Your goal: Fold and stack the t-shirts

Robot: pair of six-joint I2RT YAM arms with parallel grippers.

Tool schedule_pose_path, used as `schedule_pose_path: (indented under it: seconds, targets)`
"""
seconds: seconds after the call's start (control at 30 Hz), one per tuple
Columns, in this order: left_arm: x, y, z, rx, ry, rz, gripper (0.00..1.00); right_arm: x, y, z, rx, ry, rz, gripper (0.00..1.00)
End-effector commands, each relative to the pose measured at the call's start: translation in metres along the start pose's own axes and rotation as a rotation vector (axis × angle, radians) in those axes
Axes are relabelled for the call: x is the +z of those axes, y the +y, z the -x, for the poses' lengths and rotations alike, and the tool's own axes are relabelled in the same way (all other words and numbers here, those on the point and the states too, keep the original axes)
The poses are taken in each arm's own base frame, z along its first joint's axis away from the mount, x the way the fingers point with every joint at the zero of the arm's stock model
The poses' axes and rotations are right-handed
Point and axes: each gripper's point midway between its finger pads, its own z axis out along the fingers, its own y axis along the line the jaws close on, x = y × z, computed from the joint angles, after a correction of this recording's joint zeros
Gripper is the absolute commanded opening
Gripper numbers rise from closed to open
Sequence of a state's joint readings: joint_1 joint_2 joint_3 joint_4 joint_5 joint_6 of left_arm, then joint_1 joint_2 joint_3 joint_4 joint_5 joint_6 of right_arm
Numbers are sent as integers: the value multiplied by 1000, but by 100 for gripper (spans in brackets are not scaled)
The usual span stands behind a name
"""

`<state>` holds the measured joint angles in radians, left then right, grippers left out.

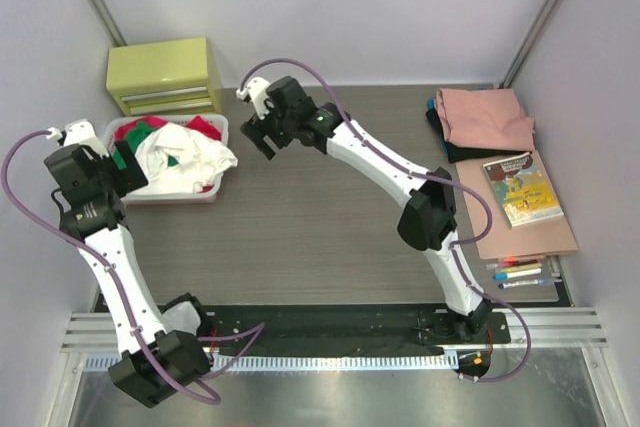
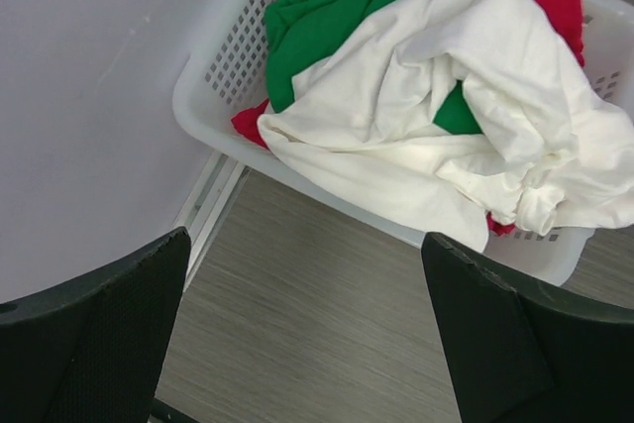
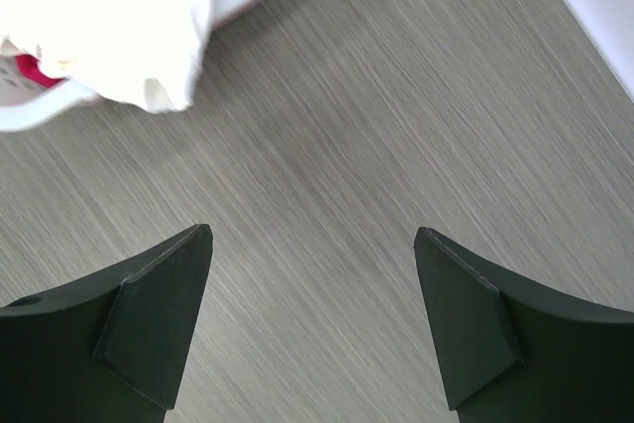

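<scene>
Crumpled t-shirts fill a white slotted basket (image 1: 215,190) at the left: a white one (image 1: 185,155) on top, green (image 1: 127,157) and red (image 1: 207,127) under it. The left wrist view shows the white t-shirt (image 2: 446,126) draped over the basket rim (image 2: 203,96), with green cloth (image 2: 337,7) behind it. My left gripper (image 1: 128,175) (image 2: 305,238) hangs open at the basket's near-left corner, holding nothing. To the basket's right, my right gripper (image 1: 258,142) (image 3: 314,232) is open above bare table. At the far right a folded salmon-pink t-shirt (image 1: 485,117) lies on a black one (image 1: 450,150).
A yellow-green drawer box (image 1: 165,75) stands behind the basket. At the right, a thin book (image 1: 522,187) lies on a brown board (image 1: 540,232), with several markers (image 1: 520,272) in front of it. A wall runs close along the left side.
</scene>
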<state>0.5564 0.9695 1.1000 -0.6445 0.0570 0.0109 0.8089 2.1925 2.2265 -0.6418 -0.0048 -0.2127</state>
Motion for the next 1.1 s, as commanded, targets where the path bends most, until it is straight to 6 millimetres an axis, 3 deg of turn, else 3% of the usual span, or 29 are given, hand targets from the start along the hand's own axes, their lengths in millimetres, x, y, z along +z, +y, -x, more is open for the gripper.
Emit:
schedule_pose_path:
  seconds: [0.0, 0.1, 0.27, 0.37, 0.53, 0.57, 0.67, 0.7, 0.73, 0.77, 0.8, 0.83, 0.87, 0.9, 0.93, 0.97, 1.03, 1.07]
  targets:
    - [-22, -19, 11, 25, -37, -111, 100, -3, 26, 39, -60, -84, 0, 89]
    - [-35, -27, -1, 42, -11, -163, 100, 6, 51, 36, -36, -75, 90, 89]
    - [-59, -46, -13, 68, -25, -263, 100, 20, 80, -2, 29, 23, 226, 86]
    - [-66, -60, -21, 59, -15, -346, 100, 20, 91, -11, 55, 33, 269, 85]
    - [-59, -71, -29, 29, 42, -416, 100, 12, 85, -15, 27, 38, 247, 84]
    - [-57, -73, -28, 35, 46, -429, 100, 12, 80, -27, 16, 65, 236, 84]
    - [-45, -76, -24, 22, 89, -458, 100, -8, 57, -53, 31, 113, 193, 84]
    - [-39, -76, -18, 21, 99, -464, 99, -12, 31, -58, 76, 101, 153, 84]
    - [-36, -76, -13, 21, 92, -464, 99, -22, 16, -61, 118, 86, 140, 84]
    - [-32, -72, -4, 29, 80, -432, 98, -42, 0, -76, 167, 86, 121, 84]
    - [-25, -71, -2, 26, 90, -411, 98, -56, -40, -78, 244, 39, 60, 84]
    - [-23, -81, 2, 57, 86, -421, 98, -66, -56, -102, 274, 69, 30, 85]
    - [-20, -80, 9, 89, 76, -374, 98, -93, -78, -94, 268, 25, -31, 85]
    - [-17, -84, 11, 120, 77, -349, 98, -107, -94, -104, 223, 44, -80, 85]
    - [-14, -108, 6, 174, 110, -384, 98, -120, -118, -132, 226, 99, -173, 86]
    - [-14, -115, 14, 179, 105, -386, 99, -145, -127, -129, 203, 77, -219, 86]
    - [3, -136, 0, 159, 216, -460, 100, -168, -138, -154, 203, 112, -291, 87]
    - [4, -147, 8, 111, 239, -497, 99, -189, -141, -147, 205, 75, -326, 87]
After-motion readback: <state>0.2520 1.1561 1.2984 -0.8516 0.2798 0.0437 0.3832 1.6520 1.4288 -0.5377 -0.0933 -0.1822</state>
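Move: The white t-shirt in the laundry tub lies about 14 cm ahead of the left gripper, 5 cm to its right and 18 cm below. The tub's middle is some 15 cm ahead and about level sideways; the green shirt is near 19 cm ahead, 6 cm left. From the right gripper, the white t-shirt is level in reach, about 19 cm left and 14 cm down; the folded pink stack is roughly 53 cm right and 12 cm farther out. Swing the right gripper left and back about 6 cm each, sinking some 11 cm, then sweep it fast about 28 cm right, rising again, away from the tub towards the pink stack. Meanwhile bring the left gripper right some 10 cm across the tub's near side, first easing back 3 cm, then forward about 7 cm, turning clockwise some 25 degrees. Keep both grippers open and free of the cloth. ##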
